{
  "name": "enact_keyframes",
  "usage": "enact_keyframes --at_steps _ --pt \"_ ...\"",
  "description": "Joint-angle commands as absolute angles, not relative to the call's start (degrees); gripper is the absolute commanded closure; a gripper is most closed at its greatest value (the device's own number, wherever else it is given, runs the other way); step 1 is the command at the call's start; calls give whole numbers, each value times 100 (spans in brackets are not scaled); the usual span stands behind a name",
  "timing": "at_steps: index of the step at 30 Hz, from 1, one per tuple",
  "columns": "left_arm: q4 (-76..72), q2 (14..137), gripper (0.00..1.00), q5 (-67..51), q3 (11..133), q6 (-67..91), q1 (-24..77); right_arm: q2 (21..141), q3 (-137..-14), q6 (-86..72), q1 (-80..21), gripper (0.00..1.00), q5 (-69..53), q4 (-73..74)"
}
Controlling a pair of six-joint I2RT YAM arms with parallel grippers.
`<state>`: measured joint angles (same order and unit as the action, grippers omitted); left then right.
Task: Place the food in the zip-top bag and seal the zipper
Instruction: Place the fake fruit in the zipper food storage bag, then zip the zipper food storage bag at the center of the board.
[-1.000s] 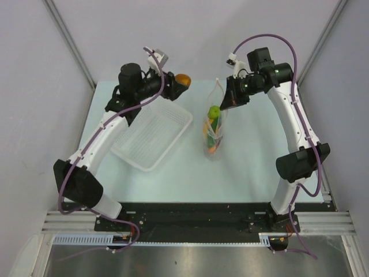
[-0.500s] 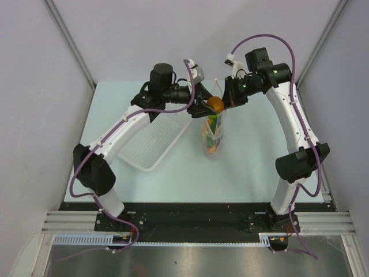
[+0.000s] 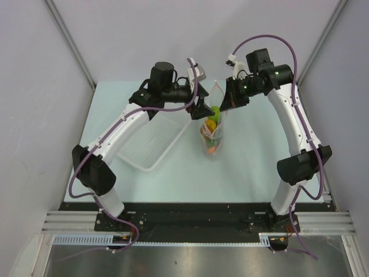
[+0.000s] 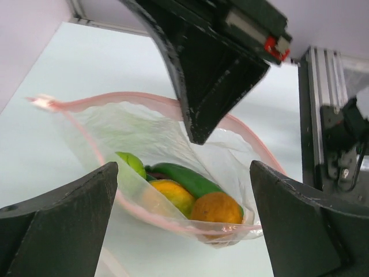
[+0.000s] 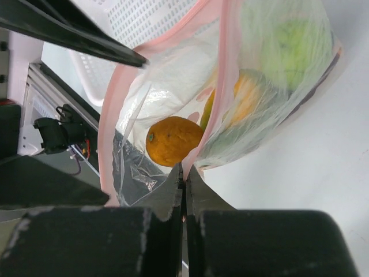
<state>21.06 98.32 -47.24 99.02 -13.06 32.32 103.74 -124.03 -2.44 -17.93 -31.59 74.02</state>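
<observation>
The zip-top bag (image 3: 214,137) hangs upright with its mouth held open, clear with the pink zipper (image 4: 138,101) along the rim. The food lies inside: an orange piece (image 4: 217,208), a yellow piece (image 4: 172,195), a green cucumber (image 4: 185,178) and a lime-green ball (image 4: 132,164). My left gripper (image 3: 203,109) hovers just above the bag's mouth, open, with nothing between its fingers. My right gripper (image 3: 225,105) is shut on the zipper (image 5: 223,81) at the right side of the mouth and holds the bag up. The orange piece (image 5: 172,140) lies just beyond its fingertips.
A white perforated tray (image 3: 153,136) sits left of the bag, under the left forearm, with no food showing in it. White walls close in the pale table (image 3: 253,161) on three sides. The two grippers stand close together over the bag.
My left arm swung right from behind the tray to the bag's mouth with the orange piece. Its jaws have opened, and the orange piece now lies inside the bag. The right gripper held still.
</observation>
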Motion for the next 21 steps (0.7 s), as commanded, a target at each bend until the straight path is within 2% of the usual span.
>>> enact_keyframes --at_steps 1,3,4,8,13,21 --pt "1756 9483 0 -3627 10282 113 3059 9828 -12140 -763 -1767 100 -3014 6841" --pt "2055 9728 0 -3210 10876 491 3059 9441 -11447 -1001 -1775 100 -3023 6113" --pt "2431 10078 0 -3078 11124 640 3041 9004 -10678 -1159 -1775 100 -3041 5308" --pt "3154 10730 3 -2892 11979 1798 2953 8552 -9845 -1389 -2012 100 -2795 4404" --pt "2865 10767 1 -3243 11743 2478 3023 8578 -9624 -1485 -2030 100 -2584 4052" --pt "3059 10986 2 -3015 11733 2733 3234 8622 -9379 -1600 -2232 99 -2663 3692"
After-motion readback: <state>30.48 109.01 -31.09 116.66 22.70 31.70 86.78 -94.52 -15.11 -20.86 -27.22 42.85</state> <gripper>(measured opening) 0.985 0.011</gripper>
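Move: Out ahead, some 8 cm forward and 4 cm right of the empty, open left hand and slightly lower, stands the far corner of the bag's pink rim. The right fingertips pinch the rim about 5 cm to the left hand's right, nearly level with it. Inside the bag, the green apple sits about 4 cm right and 10 cm below the left hand; the orange fruit is roughly 5 cm back, 2 cm right and 10 cm below. From the right hand that corner lies about 9 cm forward and 2 cm left. Arcing forward and up over some 6 cm, then sinking back almost to its old height, the left hand goes towards the rim's far corner, fingers staying wide open, swinging about 25 degrees counter-clockwise and tipping some 30 degrees. The right hand keeps its pinch on the rim, dips back briefly, returns, and shifts about 2 cm left while rolling slightly. ##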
